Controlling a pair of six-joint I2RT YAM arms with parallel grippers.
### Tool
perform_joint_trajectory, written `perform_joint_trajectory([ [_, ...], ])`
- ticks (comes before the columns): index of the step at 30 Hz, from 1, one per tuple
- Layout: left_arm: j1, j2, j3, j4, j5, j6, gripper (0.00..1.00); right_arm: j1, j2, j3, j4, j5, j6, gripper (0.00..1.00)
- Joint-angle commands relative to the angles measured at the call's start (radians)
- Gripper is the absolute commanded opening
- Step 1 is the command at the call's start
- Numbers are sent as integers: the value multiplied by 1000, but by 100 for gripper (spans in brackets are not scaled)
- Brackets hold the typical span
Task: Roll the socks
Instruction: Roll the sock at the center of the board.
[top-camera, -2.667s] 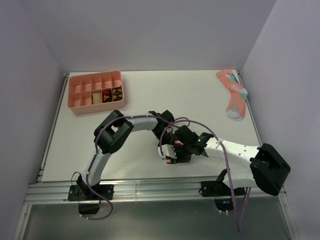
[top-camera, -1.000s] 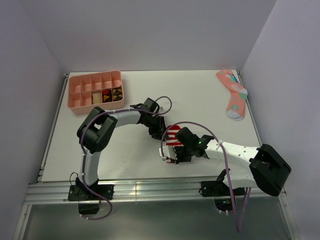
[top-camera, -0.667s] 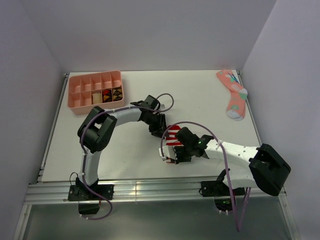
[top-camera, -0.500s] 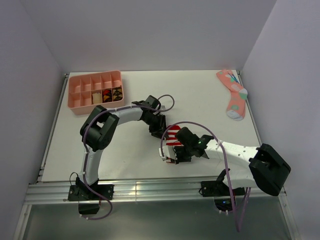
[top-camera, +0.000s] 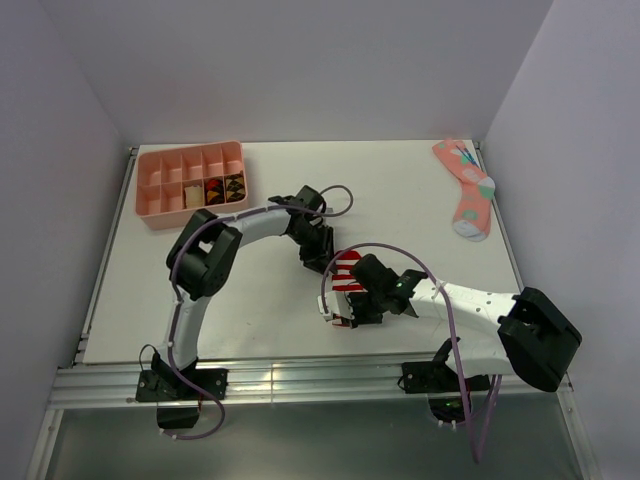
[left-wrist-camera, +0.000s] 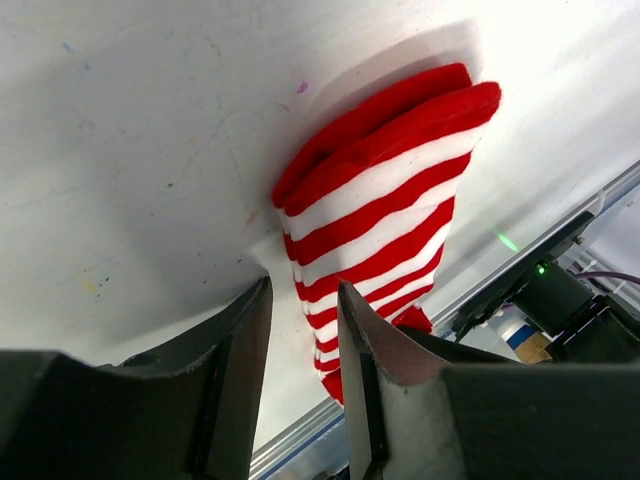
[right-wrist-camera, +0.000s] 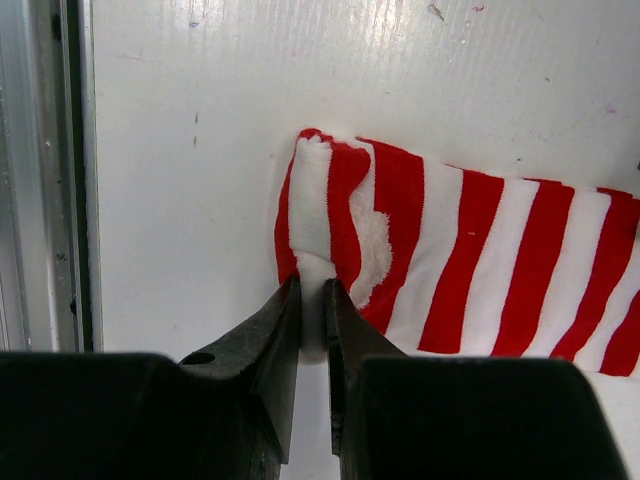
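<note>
A red-and-white striped sock (top-camera: 346, 272) lies flat on the white table, between my two grippers. In the left wrist view the striped sock (left-wrist-camera: 385, 210) stretches away from my left gripper (left-wrist-camera: 302, 290). Its jaws stand apart over the sock's striped edge, and part of the sock shows between them. From above, the left gripper (top-camera: 320, 260) sits at the sock's far end. My right gripper (right-wrist-camera: 312, 287) is shut on a white fold at the end of the striped sock (right-wrist-camera: 480, 270). In the top view the right gripper (top-camera: 346, 314) is at the sock's near end.
A pink compartment tray (top-camera: 160, 205) stands at the back left with small items in some cells. A pink sock with teal and grey pattern (top-camera: 466, 190) lies at the back right corner. The metal front rail (top-camera: 300, 375) runs close in front of the right gripper.
The left arm's elbow and wrist have swung a little left and back, and its gripper has moved with them, now at the sock's far end. The right arm and the sock hold still.
</note>
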Motion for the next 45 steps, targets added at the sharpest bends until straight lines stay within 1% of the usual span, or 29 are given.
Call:
perform_joint_trajectory([
  [1,-8,41,35,-27,-78,46,39,-1,31,-16,-62,28,4,19],
  [11,-20,84,90,-53,-87,60,39,-1,31,-14,-65,28,6,19],
  [15,-20,97,85,-44,-81,57,36,-1,29,-16,-65,28,7,19],
  [18,-20,101,81,-41,-82,55,30,-3,29,-16,-71,26,6,19],
  [19,-20,104,81,-41,-82,55,24,-3,32,-14,-73,26,7,19],
  [21,-20,109,79,-38,-81,54,16,-3,29,-14,-73,26,6,19],
  [22,-20,111,81,-39,-78,55,8,-1,31,-14,-71,28,7,19],
  [24,-20,109,79,-36,-82,54,0,-1,32,-14,-71,28,9,19],
  [27,-14,88,53,-13,-111,37,0,-4,43,-5,-80,17,6,19],
  [30,17,68,27,17,-113,28,0,-15,69,22,-125,-26,-9,19],
  [33,40,52,18,31,-125,28,0,-39,118,79,-210,-92,-42,18],
  [34,46,48,10,34,-130,25,0,-59,133,96,-259,-115,-52,18],
  [36,48,29,-4,56,-145,14,0,-88,173,145,-303,-172,-81,18],
  [41,60,9,-44,80,-151,6,0,-191,248,232,-398,-230,-132,18],
  [44,65,2,-53,94,-165,-1,0,-240,326,307,-476,-270,-170,19],
  [45,63,-6,-57,99,-167,-1,0,-251,377,329,-502,-288,-181,19],
])
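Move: The striped sock lies lengthwise between the hands. Its far-left corner is just 1 cm ahead and 1 cm right of the open left fingers, slightly below; the sock's middle is about 6 cm back and 4 cm right of that hand. The right hand already pinches the sock's near end, with the middle some 6 cm ahead and 3 cm left of it, and the far-left corner about 14 cm ahead and 6 cm left. Left fingers shut on the sock's far-left edge, tugging 2 cm left-forward; right keeps its pinch, tipping 20 degrees, easing forward-right. ##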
